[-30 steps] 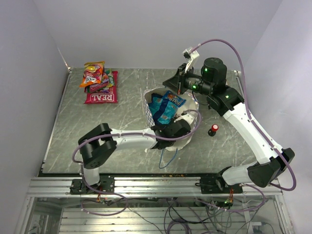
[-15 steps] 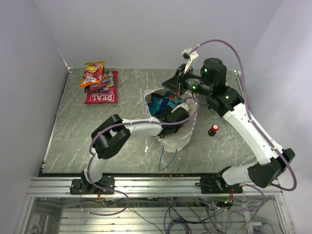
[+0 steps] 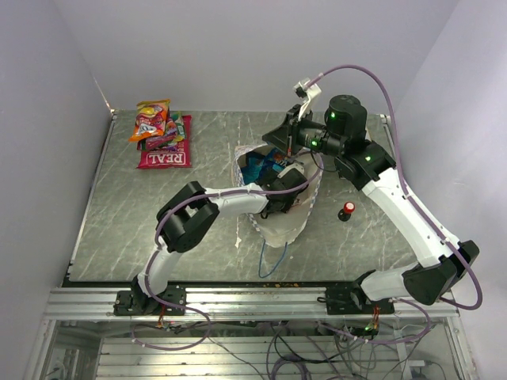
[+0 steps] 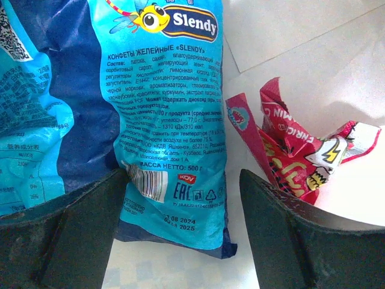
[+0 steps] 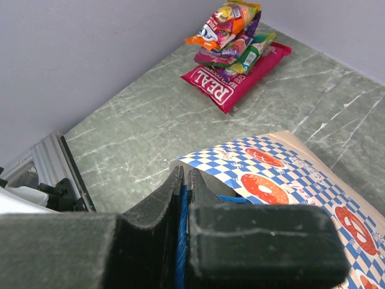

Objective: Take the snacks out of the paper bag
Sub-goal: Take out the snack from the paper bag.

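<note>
The paper bag (image 3: 277, 222) stands mid-table, checkered blue and white, its mouth facing up. My right gripper (image 5: 185, 174) is shut on the bag's blue cord handle (image 5: 182, 241), holding the mouth (image 5: 283, 174) up. My left gripper (image 4: 183, 177) reaches inside the bag, jaws wide open. The lower end of a blue "Slendy" candy bag (image 4: 168, 120) lies between the fingers (image 4: 66, 235), unclamped. A crumpled red packet (image 4: 289, 150) lies just right of it on the cream inside. Other snacks (image 3: 161, 134) are piled at the back left, a red "REAL" packet (image 5: 231, 84) at the bottom.
A small red-and-black knob (image 3: 346, 210) stands right of the bag. A loose blue cord (image 3: 269, 257) trails from the bag toward the near edge. Walls close in the table's left and back sides.
My left arm has pushed deeper into the bag toward its bottom, and its jaws have opened wide. The right gripper has kept its hold on the handle.
</note>
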Motion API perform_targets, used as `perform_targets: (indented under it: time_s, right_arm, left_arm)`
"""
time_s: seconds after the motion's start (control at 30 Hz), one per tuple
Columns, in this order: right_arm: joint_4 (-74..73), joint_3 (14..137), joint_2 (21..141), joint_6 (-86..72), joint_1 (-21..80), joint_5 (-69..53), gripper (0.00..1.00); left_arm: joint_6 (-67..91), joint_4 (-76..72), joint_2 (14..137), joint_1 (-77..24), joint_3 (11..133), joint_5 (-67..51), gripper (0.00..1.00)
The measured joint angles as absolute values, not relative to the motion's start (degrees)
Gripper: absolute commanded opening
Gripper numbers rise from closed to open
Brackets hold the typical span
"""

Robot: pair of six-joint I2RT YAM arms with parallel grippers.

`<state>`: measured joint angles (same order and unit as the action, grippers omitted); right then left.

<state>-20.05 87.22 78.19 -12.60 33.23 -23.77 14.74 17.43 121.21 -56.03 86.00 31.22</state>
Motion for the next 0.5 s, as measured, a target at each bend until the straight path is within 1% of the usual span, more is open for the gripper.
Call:
perform_targets:
  time_s: [0.1, 0.23, 0.3, 0.33, 0.37, 0.5]
  right_arm:
    - [-20.1, 87.0, 78.1, -12.6, 33.3, -23.8, 0.00]
    - [-20.1, 86.8, 78.1, -12.3, 33.3, -23.7, 0.00]
    - [-20.3, 87.0, 78.1, -11.5, 33.4, -23.4, 0.00]
    - [-20.6, 87.3, 78.1, -11.2, 33.4, -23.1, 0.00]
    - [-20.9, 87.6, 78.2, -10.7, 33.4, -22.9, 0.00]
    - [-21.0, 88.5, 78.3, -9.8, 33.4, -22.3, 0.00]
  left_arm:
    - [14.1, 18.1, 121.8, -56.0, 86.8, 31.2, 0.71]
    - [12.7, 19.8, 122.4, -55.7, 88.1, 30.9, 0.46]
    - [12.3, 20.0, 122.4, -55.5, 88.1, 30.2, 0.29]
    - [12.2, 20.0, 122.3, -55.4, 88.1, 29.8, 0.24]
    - [12.1, 20.0, 122.2, -55.3, 88.1, 29.3, 0.20]
    - [11.9, 20.1, 121.4, -54.9, 87.7, 27.8, 0.10]
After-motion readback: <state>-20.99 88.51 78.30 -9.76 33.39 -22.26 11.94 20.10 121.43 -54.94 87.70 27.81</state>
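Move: The blue Slendy pack slants across the inside of the paper bag. Its near corner is already between the left hand's open fingers, and its middle lies about 7 cm ahead, 4 cm to the left and roughly level in height. A red wrapper lies some 6 cm to the hand's right, 1 cm ahead and 2 cm lower; the red-capped bottle is about 19 cm right and 4 cm back. From the right hand, the pack is some 32 cm below, 8 cm ahead and 2 cm right. Staying almost in place, within about half a centimetre, low inside the paper bag, the left hand shuts its wide-open fingers to roughly a fifth of their opening and pinches the near corner of the blue pack, the grip effort rising as they close. Its wrist barely turns, still slanting forward and down. The right hand keeps the bag's blue handle pinched above. ##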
